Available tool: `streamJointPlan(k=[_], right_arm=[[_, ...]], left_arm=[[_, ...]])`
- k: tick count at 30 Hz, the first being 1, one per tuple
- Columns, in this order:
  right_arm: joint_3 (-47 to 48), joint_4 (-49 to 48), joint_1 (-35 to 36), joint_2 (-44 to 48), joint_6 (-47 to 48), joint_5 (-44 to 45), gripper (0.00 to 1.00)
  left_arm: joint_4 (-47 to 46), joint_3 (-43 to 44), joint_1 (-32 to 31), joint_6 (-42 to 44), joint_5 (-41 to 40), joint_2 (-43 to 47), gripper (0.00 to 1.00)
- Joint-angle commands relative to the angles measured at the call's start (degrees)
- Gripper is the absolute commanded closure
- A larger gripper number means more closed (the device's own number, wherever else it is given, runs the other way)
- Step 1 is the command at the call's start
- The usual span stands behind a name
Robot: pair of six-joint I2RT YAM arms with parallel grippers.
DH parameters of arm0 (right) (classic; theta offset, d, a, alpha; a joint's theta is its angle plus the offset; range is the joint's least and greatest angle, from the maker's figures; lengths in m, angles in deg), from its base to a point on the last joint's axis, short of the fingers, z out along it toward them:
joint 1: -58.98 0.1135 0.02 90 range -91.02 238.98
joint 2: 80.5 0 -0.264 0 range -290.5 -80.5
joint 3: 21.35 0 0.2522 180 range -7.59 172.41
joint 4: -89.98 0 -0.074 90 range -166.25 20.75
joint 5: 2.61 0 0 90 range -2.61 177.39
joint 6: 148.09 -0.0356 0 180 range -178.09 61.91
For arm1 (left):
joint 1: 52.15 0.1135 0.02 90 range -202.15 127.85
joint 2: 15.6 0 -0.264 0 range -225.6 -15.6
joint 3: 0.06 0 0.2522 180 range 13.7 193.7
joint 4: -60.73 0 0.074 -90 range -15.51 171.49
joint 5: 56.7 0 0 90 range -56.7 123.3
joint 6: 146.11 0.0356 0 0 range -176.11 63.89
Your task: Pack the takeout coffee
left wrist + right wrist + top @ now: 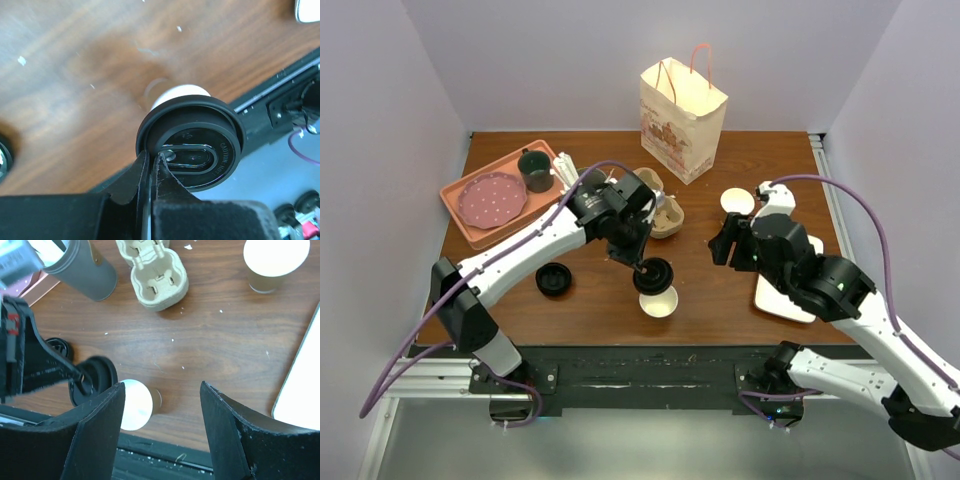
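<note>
A takeout coffee cup point(658, 304) stands open-topped near the table's front edge; its white rim point(180, 93) shows just past the lid in the left wrist view, and it appears again point(135, 404) in the right wrist view. My left gripper point(639, 262) point(150, 159) is shut on the rim of a black lid point(653, 275) point(192, 145), held a little above and beside that cup. My right gripper point(725, 245) point(161, 387) is open and holds nothing, off to the cup's right. A second tan cup point(737, 200) point(274, 262) stands further back.
A cardboard cup carrier point(663, 212) point(157, 272) sits mid-table in front of a paper bag point(682, 120). A pink tray point(470, 225) holds a plate and dark mug. Also here: a grey tumbler point(87, 265), a second black lid point(553, 279) and a white board point(782, 295).
</note>
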Motion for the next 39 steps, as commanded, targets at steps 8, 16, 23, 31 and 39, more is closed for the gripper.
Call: streamJointPlan(k=[8,16,23,31,39], right_arm=[[1.44,3.48,-0.09,2.29,-1.53,0.96,0.35],[1.09,4.09,-0.09,3.96,-1.88,-0.71,0.34],[0.83,5.94,-0.09,5.37,-1.97,-1.33,0.33],[0.04,5.59,-0.01,5.90,-2.06,-1.50,0.33],[0.48,6.55,-0.09,5.55,-2.06,-1.77,0.33]], left_arm=[[5.36,6.94,-9.60,-12.59,-8.50,-4.60,1.00],[4.05,4.84,-11.00,-14.53,-12.12,-6.28,1.00],[3.79,2.57,-11.27,-14.88,-13.62,-6.72,1.00],[1.85,-0.79,-11.36,-15.06,-13.71,-6.63,1.00],[0.09,-2.28,-11.36,-14.97,-14.67,-6.63,1.00]])
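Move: The cup waiting for its lid stands roughly 5 cm back and 4 cm to the right of the left hand, its middle some 12 cm below; the hand still holds the black lid by its edge. The spare lid lies level with this hand, about 19 cm to its left and 17 cm down. The pulp cup holder is about 18 cm ahead and 3 cm right. From the right hand the waiting cup is some 5 cm back, 12 cm left and 21 cm below. Back and to the right at first, staying level for about 4 cm, the left hand then sinks roughly 6 cm towards the cup, easing a little left again as its fingers tilt by some 15 degrees closer to straight down. The shut fingers keep their pinch on the lid's edge and bring it down onto the cup's mouth. The right hand, fingers still open, draws off about 3 cm back and right. ##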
